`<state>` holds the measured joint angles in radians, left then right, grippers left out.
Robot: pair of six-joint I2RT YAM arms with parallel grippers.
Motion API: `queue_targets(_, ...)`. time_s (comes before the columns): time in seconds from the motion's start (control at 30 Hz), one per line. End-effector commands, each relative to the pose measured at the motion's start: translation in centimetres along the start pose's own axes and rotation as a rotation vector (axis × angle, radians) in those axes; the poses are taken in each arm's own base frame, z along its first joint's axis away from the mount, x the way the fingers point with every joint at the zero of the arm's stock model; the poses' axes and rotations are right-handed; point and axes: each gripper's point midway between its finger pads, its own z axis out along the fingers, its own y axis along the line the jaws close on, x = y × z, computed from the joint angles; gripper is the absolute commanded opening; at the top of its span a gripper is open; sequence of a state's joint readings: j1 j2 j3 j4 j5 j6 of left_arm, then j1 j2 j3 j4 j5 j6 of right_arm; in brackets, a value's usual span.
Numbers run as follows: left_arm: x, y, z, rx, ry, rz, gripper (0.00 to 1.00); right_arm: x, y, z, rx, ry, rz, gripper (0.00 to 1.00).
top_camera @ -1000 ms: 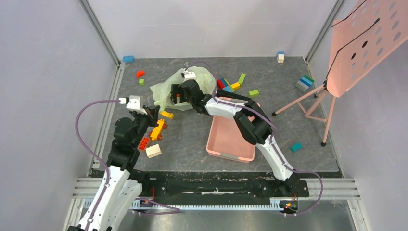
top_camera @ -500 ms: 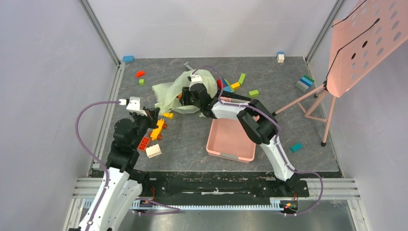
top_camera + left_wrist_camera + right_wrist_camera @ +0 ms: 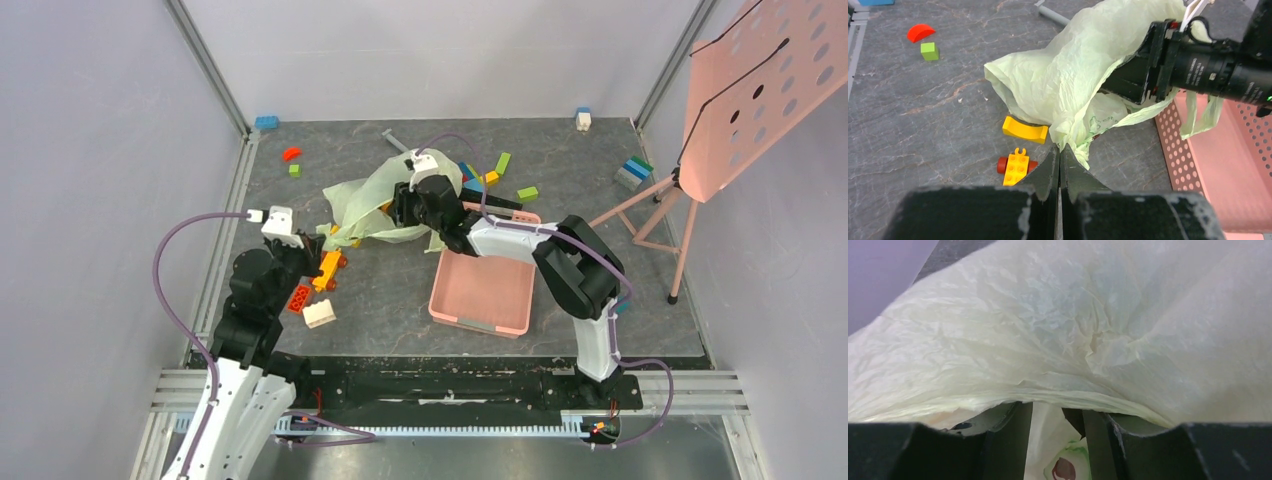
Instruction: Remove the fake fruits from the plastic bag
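Observation:
The pale green plastic bag (image 3: 372, 200) lies crumpled at mid table, stretched between both arms. My left gripper (image 3: 1059, 148) is shut, and a twisted corner of the bag (image 3: 1075, 142) is pinched at its tips. My right gripper (image 3: 402, 205) reaches into the bag from the right, so film drapes over it. In the right wrist view its fingers (image 3: 1008, 437) stand partly apart with pale film and a dark red, green-ringed spot (image 3: 1064, 470) between them. I cannot tell whether anything is gripped. The fake fruits are hidden. Only a small orange patch (image 3: 385, 207) shows beside the right gripper.
The pink perforated basket (image 3: 480, 295) sits just right of the bag. A yellow curved block (image 3: 1025, 130) and a yellow-and-red block (image 3: 1016, 166) lie below the bag. A red block (image 3: 299, 297) and a white block (image 3: 320, 313) lie near the left arm. More blocks (image 3: 482, 178) lie behind. A pink stand (image 3: 650, 215) is at the right.
The right gripper has moved right, carrying the bag's bulk with it, and its jaws have narrowed. The bag is now pulled out longer toward the left gripper, which stayed shut.

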<state>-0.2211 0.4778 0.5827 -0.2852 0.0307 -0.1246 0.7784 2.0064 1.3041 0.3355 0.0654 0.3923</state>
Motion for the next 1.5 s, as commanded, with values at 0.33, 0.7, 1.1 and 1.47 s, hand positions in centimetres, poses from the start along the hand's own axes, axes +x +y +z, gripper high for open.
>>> queue_targets(0.33, -0.2, -0.1, -0.9, 0.018, 0.02, 0.063, 0.02, -3.2, 3.1, -3.8, -0.055, -0.057, -0.13, 0.42)
queue_targets(0.7, -4.6, -0.5, -2.3, -0.003, -0.09, -0.042, 1.0, -2.9, 3.4, -4.2, -0.052, -0.007, -0.117, 0.44)
queue_targets(1.1, -7.1, 0.4, 0.7, -0.153, 0.267, -0.134, 1.0, -4.0, 3.0, -4.1, -0.049, 0.03, -0.077, 0.43)
queue_targets(1.47, -6.7, -1.7, 2.3, -0.065, 0.281, -0.24, 1.0, -3.8, 2.9, -4.0, -0.059, 0.046, -0.05, 0.43)
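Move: The left hand already pinches a corner of the plastic bag; the bag's middle lies about 15 cm ahead, 10 cm right and 15 cm below it. The toy car stands 3 cm ahead, 3 cm left and 20 cm below, the yellow block 11 cm straight ahead on the table. From the right hand, in the bag's mouth, the bag's middle is 5 cm ahead, 2 cm left and slightly below; the pink basket 6 cm back, 18 cm right. The left fingers, after sinking a little, open wide and let go of the bag corner, then the hand springs up about 12 cm, reaches forward and drops most of the way back over the bag's left part, still wide open and tipping down some 25 degrees. Meanwhile the right hand, fingers still part-closed in the bag, draws back slightly and rises. ##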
